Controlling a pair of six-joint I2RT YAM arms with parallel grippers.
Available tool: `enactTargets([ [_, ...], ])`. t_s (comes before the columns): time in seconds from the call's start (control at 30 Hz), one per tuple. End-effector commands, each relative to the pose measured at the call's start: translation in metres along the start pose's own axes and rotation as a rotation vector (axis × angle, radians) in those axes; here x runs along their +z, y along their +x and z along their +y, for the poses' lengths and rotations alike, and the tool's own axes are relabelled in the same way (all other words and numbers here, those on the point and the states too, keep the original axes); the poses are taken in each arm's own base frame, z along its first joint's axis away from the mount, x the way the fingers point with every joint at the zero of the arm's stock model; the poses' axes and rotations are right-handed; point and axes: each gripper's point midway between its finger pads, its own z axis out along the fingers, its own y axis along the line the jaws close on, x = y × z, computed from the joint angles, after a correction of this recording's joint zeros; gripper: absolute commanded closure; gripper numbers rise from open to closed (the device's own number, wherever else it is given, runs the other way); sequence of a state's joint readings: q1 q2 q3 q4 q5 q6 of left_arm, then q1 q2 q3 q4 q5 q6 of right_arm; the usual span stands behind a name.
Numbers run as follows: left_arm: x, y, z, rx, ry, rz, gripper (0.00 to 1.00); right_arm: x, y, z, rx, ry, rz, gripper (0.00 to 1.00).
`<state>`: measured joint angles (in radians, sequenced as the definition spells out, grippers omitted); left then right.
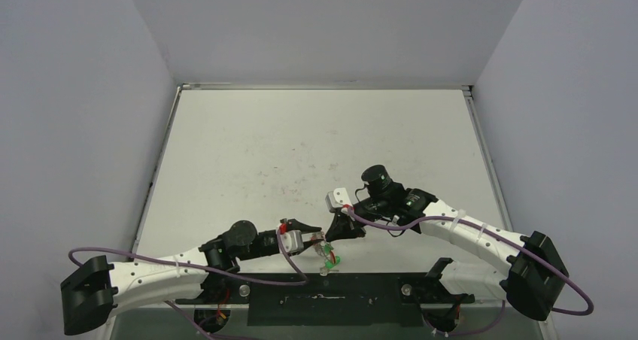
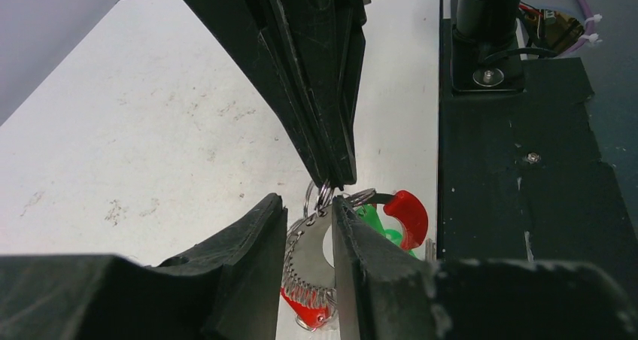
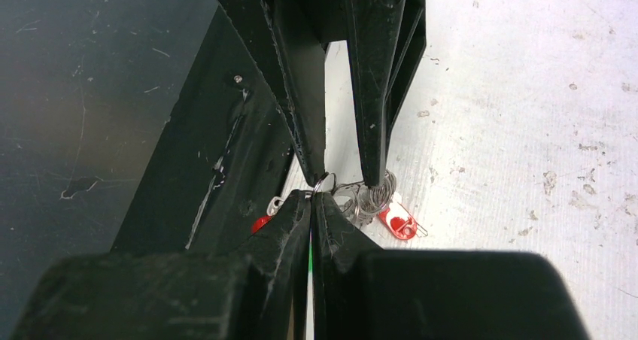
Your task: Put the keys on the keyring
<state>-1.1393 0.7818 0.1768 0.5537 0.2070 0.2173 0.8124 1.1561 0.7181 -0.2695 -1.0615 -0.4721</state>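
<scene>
The keyring [image 2: 308, 259], a silvery coil with a red sleeve [image 2: 406, 216], stands between the fingers of my left gripper [image 2: 307, 204], which is still part open around the coil. The right gripper [image 2: 331, 183] comes down from above and is shut on a small wire ring [image 2: 314, 197] at the coil's top. The green-headed keys [image 2: 374, 220] hang just behind the left gripper's right finger. From the right wrist, my right gripper [image 3: 312, 195] is pinched tight, with the coil [image 3: 372, 201] and a red piece [image 3: 397, 223] beyond it. From above, both grippers [image 1: 320, 238] [image 1: 336, 231] meet over the keys [image 1: 332, 261].
A black base strip [image 1: 323, 299] with bolts runs along the table's near edge, directly under the keys. The white table [image 1: 301, 144] stretches away behind the grippers. Grey walls close in on three sides.
</scene>
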Motion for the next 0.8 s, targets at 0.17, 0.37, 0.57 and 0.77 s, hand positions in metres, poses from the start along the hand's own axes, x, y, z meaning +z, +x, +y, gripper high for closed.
enactTargets([
  [0.17, -0.0001, -0.0452, 0.0072, 0.022, -0.018, -0.128, 0.81, -0.0027, -0.0329, -0.0075, -0.105, 0.019, -0.074, 1.0],
  [0.37, 0.003, -0.0394, 0.0067, 0.017, -0.013, -0.104, 0.82, -0.0031, -0.0342, -0.0083, -0.103, 0.025, -0.078, 1.0],
  [0.57, 0.0081, -0.0383, 0.0076, 0.023, -0.011, -0.099, 0.77, -0.0029, -0.0326, -0.0088, -0.096, 0.03, -0.075, 1.0],
  [0.77, 0.0083, -0.0408, 0.0082, 0.028, -0.012, -0.105, 1.0, -0.0033, -0.0285, -0.0111, -0.09, 0.047, -0.063, 1.0],
])
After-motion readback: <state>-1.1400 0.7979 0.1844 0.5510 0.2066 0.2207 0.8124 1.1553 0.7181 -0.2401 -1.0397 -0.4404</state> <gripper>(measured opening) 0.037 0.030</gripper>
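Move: The small ring held in the shut right fingertips lies about 1 cm to the left hand's right, level with its part-open fingers. The keyring loop hangs about 5 cm below the left hand, some 2 cm back and 1 cm right. The green-tagged key on the table is roughly 15 cm below, 4 cm back and 3 cm right. From the right hand, the small ring is right at the pads. Raise the left gripper a little over 1 cm beside the right fingertips, then sink it about 1.5 cm to just under its starting height. Shut its part-open fingers at the end, to pinch the metal at the small ring. Keep the right fingers shut on their ring, easing that hand about half a centimetre forward. ##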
